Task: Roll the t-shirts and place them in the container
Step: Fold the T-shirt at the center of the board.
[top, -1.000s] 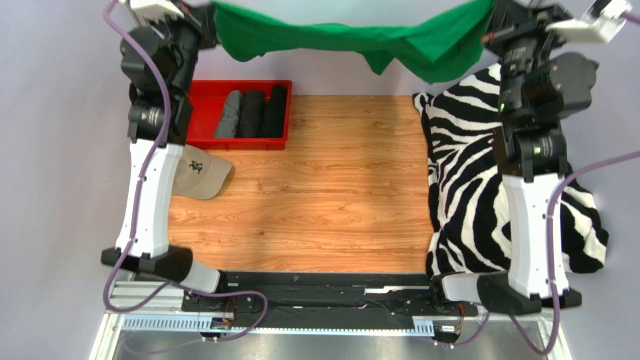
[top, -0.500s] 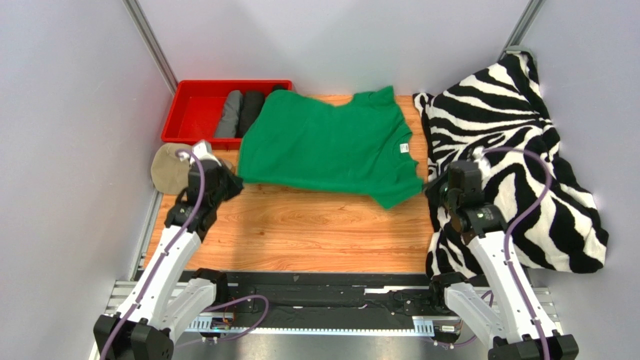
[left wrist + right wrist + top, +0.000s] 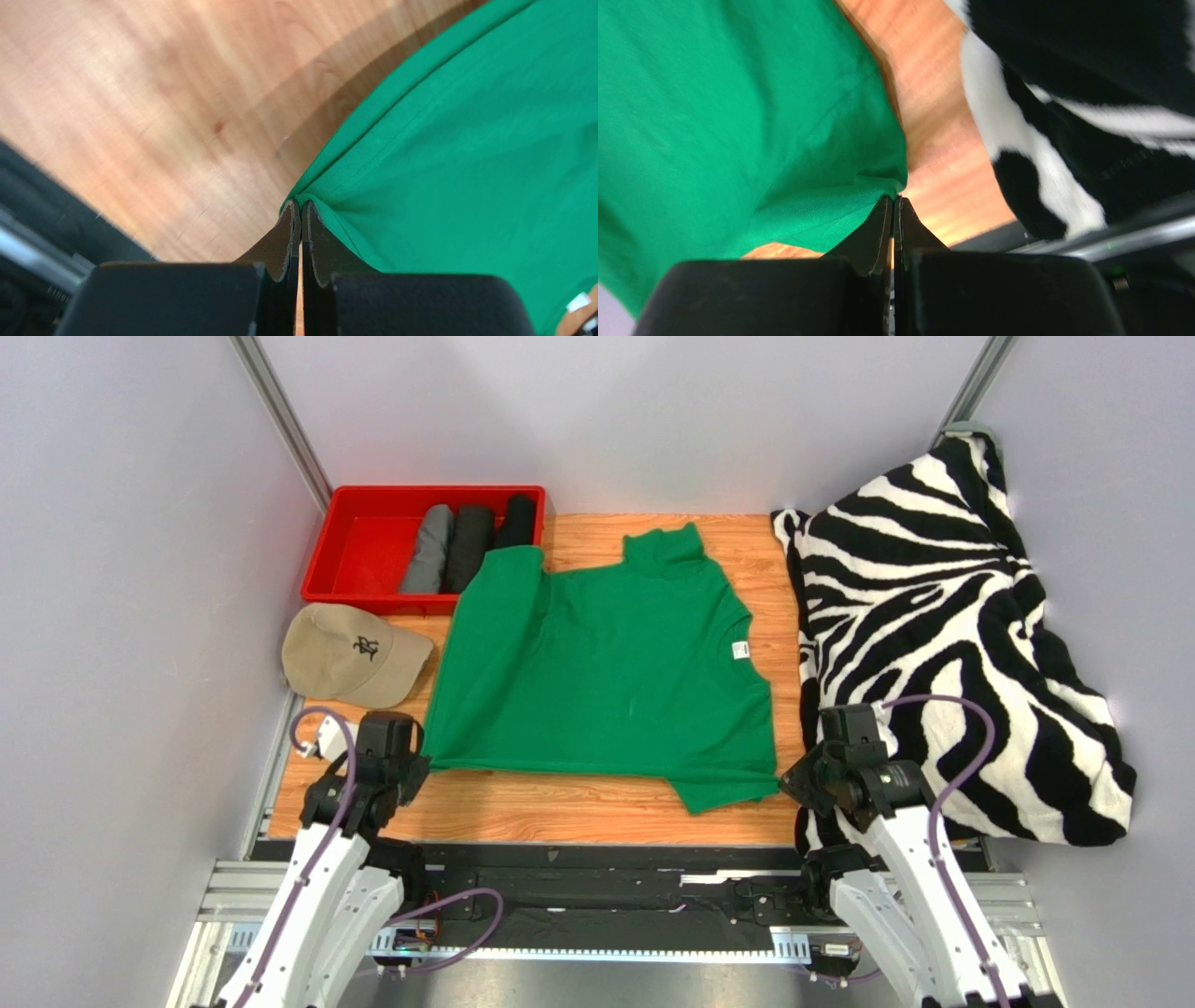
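The bright green t-shirt [image 3: 603, 679] lies spread flat on the wooden table, its white neck label [image 3: 738, 650] to the right. My left gripper [image 3: 415, 760] is shut on the shirt's near left corner [image 3: 300, 203], low at the table. My right gripper [image 3: 786, 787] is shut on the shirt's near right corner [image 3: 896, 187]. Three rolled shirts, grey [image 3: 425, 549] and black [image 3: 467, 546], lie in the red bin [image 3: 362, 525] at the back left; the green shirt's sleeve overlaps the bin's front rim.
A beige cap [image 3: 348, 654] lies left of the shirt, in front of the bin. The zebra-striped blanket [image 3: 954, 630] fills the right side, close beside my right gripper [image 3: 1081, 126]. The table's front edge and black rail [image 3: 603, 857] run just on the near side of both grippers.
Both grippers came down from the back and drew the green shirt toward the near edge. It hung stretched in the air and now lies flat on the table.
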### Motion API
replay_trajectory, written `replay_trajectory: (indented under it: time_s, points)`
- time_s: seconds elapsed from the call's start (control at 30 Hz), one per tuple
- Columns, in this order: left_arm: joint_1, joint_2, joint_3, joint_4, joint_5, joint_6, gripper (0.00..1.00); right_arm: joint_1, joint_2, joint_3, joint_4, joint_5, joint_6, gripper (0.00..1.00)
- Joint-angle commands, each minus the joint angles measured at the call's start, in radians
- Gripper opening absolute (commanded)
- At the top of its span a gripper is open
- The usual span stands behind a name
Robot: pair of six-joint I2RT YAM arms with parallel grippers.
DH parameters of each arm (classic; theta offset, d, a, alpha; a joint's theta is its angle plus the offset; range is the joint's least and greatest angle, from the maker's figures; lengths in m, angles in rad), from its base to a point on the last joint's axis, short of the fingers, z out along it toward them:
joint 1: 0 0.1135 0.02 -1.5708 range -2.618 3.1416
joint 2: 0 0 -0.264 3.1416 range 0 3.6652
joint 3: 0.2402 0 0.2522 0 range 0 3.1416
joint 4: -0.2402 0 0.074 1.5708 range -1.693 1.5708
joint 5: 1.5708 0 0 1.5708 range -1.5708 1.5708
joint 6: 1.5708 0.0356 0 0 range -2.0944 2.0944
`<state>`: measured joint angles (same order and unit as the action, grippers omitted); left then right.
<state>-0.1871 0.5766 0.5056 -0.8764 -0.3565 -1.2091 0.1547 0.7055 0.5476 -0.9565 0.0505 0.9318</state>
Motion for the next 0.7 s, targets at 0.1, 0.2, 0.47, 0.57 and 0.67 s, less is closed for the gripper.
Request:
replay_trajectory:
  time_s: [0.1,0.2,0.47,0.57,0.67]
  points:
    - [0.006,-0.226,-0.009,-0.236,-0.064,-0.136,0.0,-0.003,-0.211,0.127,-0.307,0.055,0.105,0.0]
    - [0.006,-0.264,-0.01,-0.236,-0.047,-0.129,0.0,-0.003,-0.274,0.17,-0.379,0.061,0.107,0.0]
    - [0.006,-0.169,0.017,-0.074,0.024,0.048,0.0,-0.003,-0.256,0.207,-0.269,0.036,0.032,0.0]
    - [0.006,-0.061,0.024,0.023,0.071,0.134,0.0,-0.001,-0.112,0.202,-0.157,-0.007,-0.013,0.0]
    - [0.003,0.058,0.033,0.082,0.094,0.18,0.0,0.003,0.032,0.206,-0.062,-0.023,-0.03,0.0]
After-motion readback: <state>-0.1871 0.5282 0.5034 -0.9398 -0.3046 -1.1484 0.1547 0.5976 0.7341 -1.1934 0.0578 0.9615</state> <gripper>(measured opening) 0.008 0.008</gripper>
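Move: I'm holding the green T-shirt by its two near corners, and its middle lies about 17 cm ahead and 31 cm to the right of my left hand, some 5 cm lower. The cap is roughly 19 cm ahead of that hand and 12 cm left; the red box is 38 cm straight ahead. From my right hand the shirt's middle is about 21 cm ahead and 32 cm left, and its white label 24 cm ahead, 7 cm left. With both hands still pinching the near corners, I drag the T-shirt back towards me. My right hand rises about 6 cm as it draws back 4, while my left hand pulls back some 3 cm nearly level. Then both reverse, easing forward about 2 cm, the right sinking slightly; my fingers stay shut. ##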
